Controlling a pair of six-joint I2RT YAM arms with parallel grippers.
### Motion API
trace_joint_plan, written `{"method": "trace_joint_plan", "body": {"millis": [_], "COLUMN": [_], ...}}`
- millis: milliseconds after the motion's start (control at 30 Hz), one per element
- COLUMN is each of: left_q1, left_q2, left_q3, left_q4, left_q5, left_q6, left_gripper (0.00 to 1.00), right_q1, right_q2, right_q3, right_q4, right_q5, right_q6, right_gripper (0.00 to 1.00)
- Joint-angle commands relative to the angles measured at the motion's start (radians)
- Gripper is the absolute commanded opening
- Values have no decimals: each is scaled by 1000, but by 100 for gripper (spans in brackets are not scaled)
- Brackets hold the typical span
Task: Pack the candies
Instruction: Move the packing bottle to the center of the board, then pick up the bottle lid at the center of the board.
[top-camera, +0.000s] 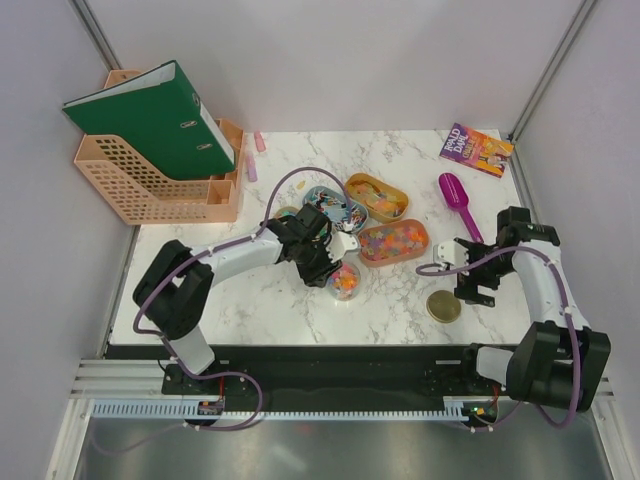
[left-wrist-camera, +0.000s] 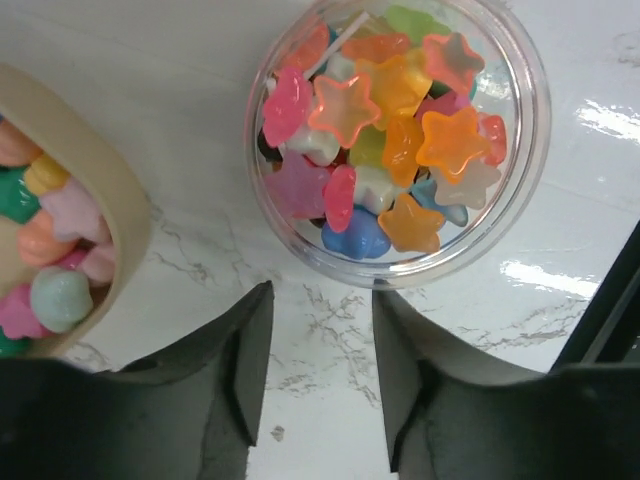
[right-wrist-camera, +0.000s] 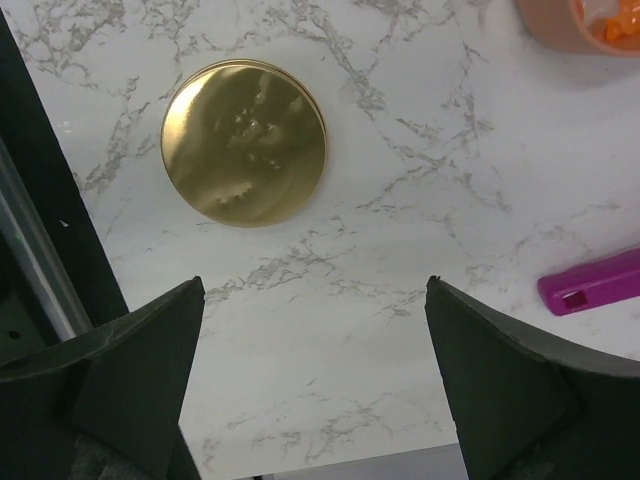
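Star-shaped candies (left-wrist-camera: 390, 120) in orange, pink, yellow and blue fill a clear round jar (left-wrist-camera: 515, 170) standing on the marble. My left gripper (left-wrist-camera: 322, 295) hovers just short of the jar's near wall, open partway with only bare tabletop between its fingers. In the top view the jar (top-camera: 343, 282) sits right in front of the left gripper (top-camera: 322, 262). More candies (top-camera: 392, 240) lie in a tan oval tray (top-camera: 424, 240) behind it. My right gripper (right-wrist-camera: 315, 290) stands wide open over bare marble, a short way from the round gold lid (right-wrist-camera: 244, 142).
A second tan tray (top-camera: 376, 195) and a blue-patterned tin (top-camera: 330, 203) sit further back. A purple scoop (top-camera: 456, 195) lies to the right, its handle (right-wrist-camera: 590, 285) near my right fingers. A book (top-camera: 476, 150) is at back right, a peach file rack (top-camera: 150, 180) with a green binder at back left.
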Motion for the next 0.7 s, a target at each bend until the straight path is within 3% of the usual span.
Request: {"method": "trace_joint_plan", "body": {"millis": [0,100,133,167,200,233,333,667], "left_q1": [0,3,5,12,20,32,80,85], "left_q2": [-79,-102,-96,-93,-84,-63,-17,62], "left_q3": [-17,-51,-52,-55,-55,-52,-49,35], "left_q4": [-68,-99,-103,-105,-105,-105,-93,-100], "left_q5": [-63,-51,-47,-29,-12,11,95,-69], "left_q6": [-62,-98,-109,-134,-151,-193,-270,-346], "left_gripper": [55,62,71,74,82,100,100,100], "right_q1": [-1,0,0,0,0,2,0,17], "right_q2": [-56,-85,-78,-52,-33,-10,80,180], "right_q3": [-63,-144,-159,-159,-158,-147,-111,-103], "right_q4": [-12,43,45,31,16,-3,-55,-15], "right_q5": [-76,-97,-103,-111,-112,-111,-108,-83], "right_q6": [-252,-343,-364,-383,-407,-453,-484,-546], "right_gripper": [98,98,98,98,98,98,98,98]}}
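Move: The packing bottle stands about 5 cm to the left hand's right and 2 cm back, its middle about 1 cm lower. The beige candy box is 9 cm ahead of that hand and 3 cm left; the salmon box is 7 cm ahead and 17 cm right. From the right hand the gold lid lies some 4 cm back, 8 cm left and 9 cm down, the purple scoop 20 cm ahead and 4 cm left. The packing bottle is left standing as the left hand backs off its left side, about 4 cm left with a brief pull back. That hand sinks about 2 cm late on, spreads its part-open fingers wide and turns some 20 degrees counter-clockwise. The right hand, fingers still wide, sinks about 5 cm and slides 2 cm back and left towards the gold lid, turning nearly 20 degrees counter-clockwise, without touching it. ##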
